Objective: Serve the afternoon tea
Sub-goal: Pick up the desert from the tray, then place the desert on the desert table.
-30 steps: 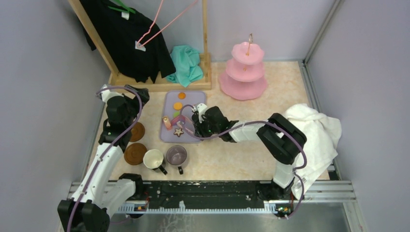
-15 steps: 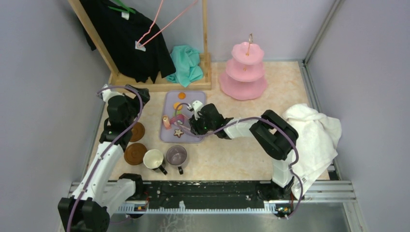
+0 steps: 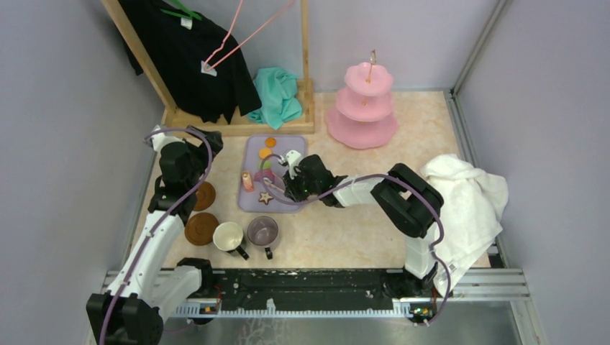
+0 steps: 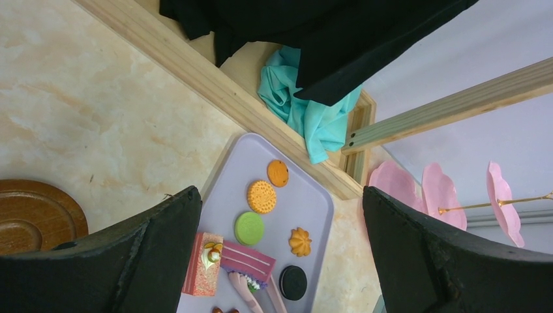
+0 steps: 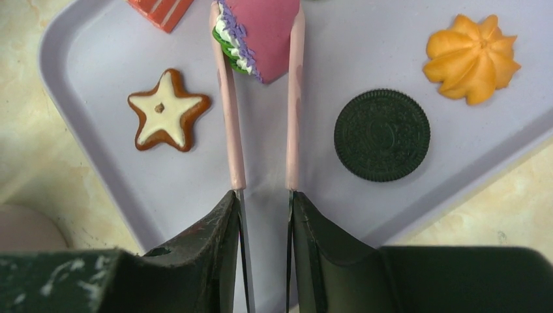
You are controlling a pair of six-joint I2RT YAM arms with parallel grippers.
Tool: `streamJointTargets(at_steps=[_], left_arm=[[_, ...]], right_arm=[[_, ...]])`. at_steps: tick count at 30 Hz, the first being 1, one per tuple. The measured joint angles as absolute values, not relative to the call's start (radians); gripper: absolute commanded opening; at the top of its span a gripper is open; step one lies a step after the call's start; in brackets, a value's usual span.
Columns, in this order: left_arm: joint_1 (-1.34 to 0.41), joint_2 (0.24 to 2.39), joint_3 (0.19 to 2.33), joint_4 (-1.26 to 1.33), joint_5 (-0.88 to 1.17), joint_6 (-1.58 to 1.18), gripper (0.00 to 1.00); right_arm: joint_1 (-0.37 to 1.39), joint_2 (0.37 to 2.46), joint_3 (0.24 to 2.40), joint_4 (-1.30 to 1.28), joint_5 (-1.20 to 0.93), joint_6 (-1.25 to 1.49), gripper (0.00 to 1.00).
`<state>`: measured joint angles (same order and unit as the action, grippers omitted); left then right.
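My right gripper (image 5: 264, 195) is shut on a pair of pink-tipped tongs (image 5: 229, 130). The tong tips pinch a pink cake slice (image 5: 267, 26) over the lavender tray (image 5: 326, 65). On the tray lie a star cookie (image 5: 166, 119), a black round (image 5: 381, 135) and an orange swirl cookie (image 5: 472, 59). My left gripper (image 4: 280, 192) hangs open and empty left of the tray, looking down on a green round (image 4: 248, 228) and orange rounds (image 4: 261, 196). The pink three-tier stand (image 3: 363, 108) is at the back right. A cream mug (image 3: 229, 236), a greyish-purple mug (image 3: 262, 230) and brown coasters (image 3: 201, 228) sit near the front.
A wooden rack with black clothing (image 3: 194, 57) and a teal cloth (image 3: 277, 93) stand behind the tray. A white towel (image 3: 471, 201) lies at the right edge. An orange-red cake piece (image 4: 202, 264) sits by the pink slice.
The right arm has shifted a little left over the tray and the tongs have narrowed onto the pink cake slice. The left arm has not moved.
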<state>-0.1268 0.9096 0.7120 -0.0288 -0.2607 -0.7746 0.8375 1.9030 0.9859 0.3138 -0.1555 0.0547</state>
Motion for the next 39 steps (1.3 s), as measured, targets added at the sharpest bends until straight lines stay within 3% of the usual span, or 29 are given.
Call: streamJointTargets(at_steps=[7,17,29,39], left_arm=[[-0.127,0.907,0.708,-0.03,-0.26,-0.778,0.98],[-0.127,0.894,0.704,-0.03,-0.26,-0.79,0.97],[-0.127,0.882,0.704,-0.034,-0.257,-0.789,0.98],[-0.127,0.881,0.704,-0.038,-0.22,-0.79,0.98]], right_arm=[[0.838,1.84,0.928,0.276,-0.155,0.056,0.1],[0.838,1.629,0.842,0.174,-0.13,0.089,0.07],[0.832,1.441,0.845,0.051,0.114,0.199,0.06],[0.634,1.324,0.803,-0.035,0.276,0.301,0.06]])
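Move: From the right hand, whose tongs already pinch the pink cake slice about 6 cm left and 5 ahead, the pink stand is roughly 22 cm ahead and 24 right, its middle 8 higher. Some 4 cm lower than the hand, the black cookie is 7 ahead and 2 right, the star cookie level and 7 left. From the idle left hand the stand is about 18 cm ahead, 46 right and 13 lower. Cake still in its tongs, the right hand lifts about 10 cm, then swings right, clockwise, towards the stand. ##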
